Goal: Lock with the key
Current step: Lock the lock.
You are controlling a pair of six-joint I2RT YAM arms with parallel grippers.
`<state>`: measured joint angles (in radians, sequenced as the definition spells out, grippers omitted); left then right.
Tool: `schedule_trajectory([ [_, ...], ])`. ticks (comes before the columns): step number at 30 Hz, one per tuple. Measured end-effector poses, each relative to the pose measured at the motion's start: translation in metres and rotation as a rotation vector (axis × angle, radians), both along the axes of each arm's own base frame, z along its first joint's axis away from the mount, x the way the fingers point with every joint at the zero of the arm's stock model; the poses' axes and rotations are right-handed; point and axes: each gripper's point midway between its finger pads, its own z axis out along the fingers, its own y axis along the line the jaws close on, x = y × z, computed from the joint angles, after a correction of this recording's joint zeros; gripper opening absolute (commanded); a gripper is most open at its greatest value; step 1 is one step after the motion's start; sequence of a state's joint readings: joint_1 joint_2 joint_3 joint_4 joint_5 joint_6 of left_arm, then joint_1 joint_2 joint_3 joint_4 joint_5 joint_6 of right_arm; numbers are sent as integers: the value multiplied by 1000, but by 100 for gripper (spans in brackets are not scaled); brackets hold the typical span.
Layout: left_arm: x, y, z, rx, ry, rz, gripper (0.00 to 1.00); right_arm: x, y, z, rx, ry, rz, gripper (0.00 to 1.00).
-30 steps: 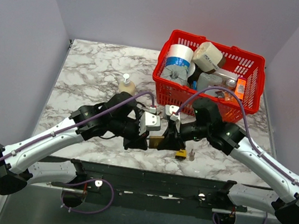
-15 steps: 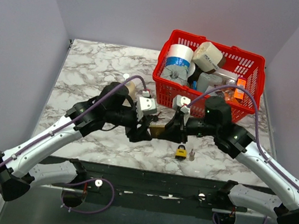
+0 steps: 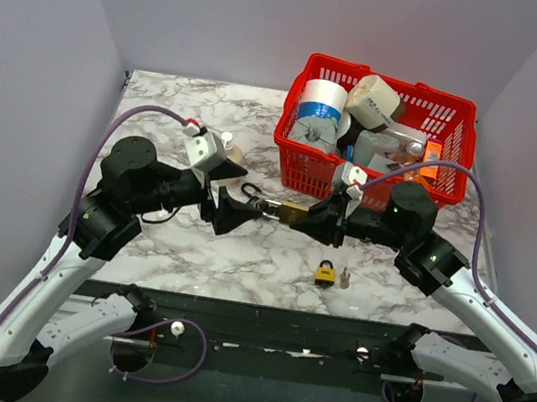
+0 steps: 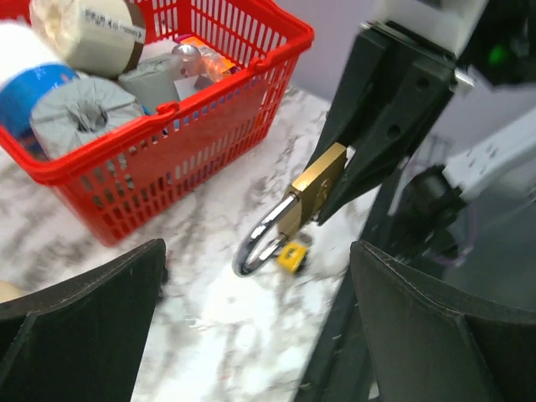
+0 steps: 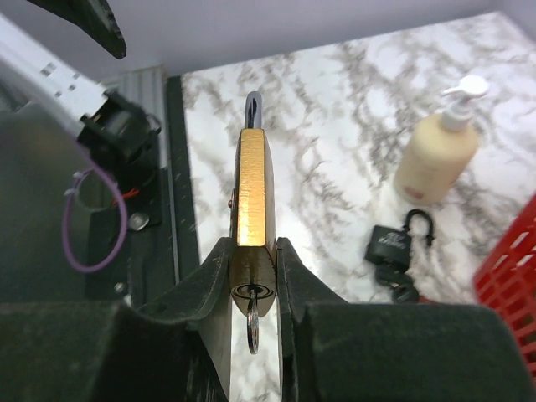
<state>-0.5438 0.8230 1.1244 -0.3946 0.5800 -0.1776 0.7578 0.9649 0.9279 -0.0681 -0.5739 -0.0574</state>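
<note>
A brass padlock (image 3: 294, 211) hangs above the table with my right gripper (image 3: 303, 216) shut on its body. In the right wrist view the brass padlock (image 5: 254, 193) stands edge-on between the fingers (image 5: 205, 285). A small key (image 5: 253, 325) sticks out of its keyhole. Its steel shackle (image 4: 258, 244) points toward my left gripper (image 3: 235, 208). That left gripper (image 4: 260, 335) is open and holds nothing, a short way left of the shackle.
A red basket (image 3: 461, 114) full of tape rolls and packets stands at the back right. A small yellow padlock (image 3: 326, 271) lies near the front edge. A black padlock (image 5: 389, 244) with keys lies beside a soap bottle (image 5: 437, 159).
My left gripper has opened wide and drawn back to the left. The right gripper has kept hold of the brass padlock and carried it further back.
</note>
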Motion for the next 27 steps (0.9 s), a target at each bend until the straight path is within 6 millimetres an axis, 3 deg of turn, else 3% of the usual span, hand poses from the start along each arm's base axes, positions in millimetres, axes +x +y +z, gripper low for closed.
schedule_trajectory([
  [8,45,13,28,-320,362,184,99,42,-1,64,201,-202,-195,1],
  [11,51,13,46,-430,419,186,99,55,7,73,239,-245,-234,1],
  [13,53,14,63,-506,425,172,99,63,17,70,242,-258,-248,1],
  [16,55,15,72,-582,472,176,99,75,31,63,229,-273,-272,1],
  [20,63,15,66,-645,567,199,99,82,47,60,226,-299,-295,1],
  [27,79,12,13,-667,751,269,99,84,58,74,265,-351,-311,1],
])
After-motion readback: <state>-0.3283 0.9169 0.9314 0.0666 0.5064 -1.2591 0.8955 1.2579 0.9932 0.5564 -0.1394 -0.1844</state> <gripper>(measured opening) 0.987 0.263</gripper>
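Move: The brass padlock, already pinched in the right fingers with its body about 2 cm left of that hand point, lies some 8 cm right of, 2 cm behind and 6 cm below the open left hand. Far below the left hand, the black padlock lies about 3 cm ahead and 3 cm right; the soap bottle stands roughly 9 cm ahead and 6 cm left. The yellow padlock lies about 8 cm back and 7 cm right of the right hand, far below. Right hand carries the gripped brass padlock about 8 cm forward, rising leftward, toward the open, rolling, forward-moving left hand. ##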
